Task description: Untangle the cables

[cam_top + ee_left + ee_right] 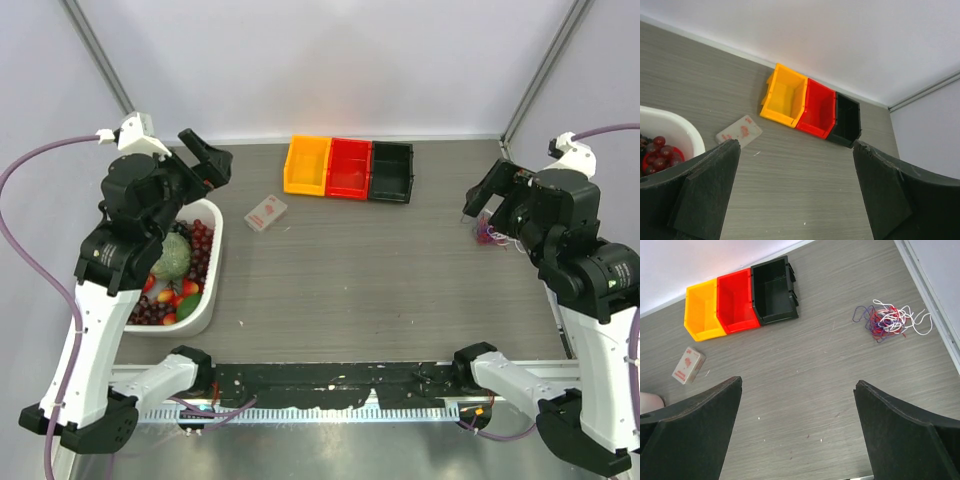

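Observation:
The cables point(888, 320) lie in one small tangled bundle of thin red, white and dark bluish wires on the grey table by the right edge. In the top view only part of the bundle point(488, 236) shows, under my right arm. My right gripper point(798, 381) is open and empty, held above the table to the left of the bundle; it also shows in the top view point(484, 202). My left gripper point(796, 145) is open and empty, high over the table's left side, and shows in the top view point(208, 156). It is far from the cables.
A yellow bin point(308, 165), a red bin point(349, 168) and a black bin point(391, 171) stand side by side at the back. A small white and red box point(266, 212) lies left of centre. A white basin point(198, 312) of fruit sits at the left.

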{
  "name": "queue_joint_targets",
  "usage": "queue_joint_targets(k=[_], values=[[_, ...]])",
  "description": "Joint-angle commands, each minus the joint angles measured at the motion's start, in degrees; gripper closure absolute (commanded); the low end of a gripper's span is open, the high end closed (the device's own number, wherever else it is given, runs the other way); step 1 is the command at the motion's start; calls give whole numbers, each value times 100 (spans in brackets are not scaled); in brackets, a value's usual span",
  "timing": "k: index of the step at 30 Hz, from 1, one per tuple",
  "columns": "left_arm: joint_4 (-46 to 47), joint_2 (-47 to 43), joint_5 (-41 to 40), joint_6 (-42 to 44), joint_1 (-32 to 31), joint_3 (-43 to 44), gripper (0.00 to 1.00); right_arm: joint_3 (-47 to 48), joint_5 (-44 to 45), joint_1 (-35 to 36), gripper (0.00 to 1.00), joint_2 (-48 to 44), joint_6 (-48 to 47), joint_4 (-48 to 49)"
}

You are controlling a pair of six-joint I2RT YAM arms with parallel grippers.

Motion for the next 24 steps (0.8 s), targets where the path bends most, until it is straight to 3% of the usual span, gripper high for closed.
queue_joint_targets(k=[1,11,17,24], values=[[-247,21,-124,81,-16,172,0,57,343,-16,1,165,257,-220],[-633,-67,130,608,-16,374,0,-400,784,-25,0,746,854,-387],[-968,64,489,792,-16,576,0,-276,-216,-25,1,1212,-102,-459],[-1855,319,851,1057,-16,894,0,-1760,159,-59,1,984,-288,1200]])
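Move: The tangled cables lie on the table some 16 cm ahead of the right hand, 12 cm to its right and roughly 40 cm below. The black bin is about 34 cm ahead of that hand and 10 cm to its left, with the red bin beside it, level with it and some 21 cm left of the hand. From the left hand the cables are far off, about 61 cm to the right, 9 cm ahead and 43 cm below. With its fingers staying wide open, the right hand sinks about 11 cm while reaching some 5 cm forward, coming closer to the tangled cables but still high over the bare table, and its fingers tip about 20 degrees further down. The empty left hand, also open, dips slightly, then eases back a couple of centimetres as its left side rolls up and it turns a little clockwise. ##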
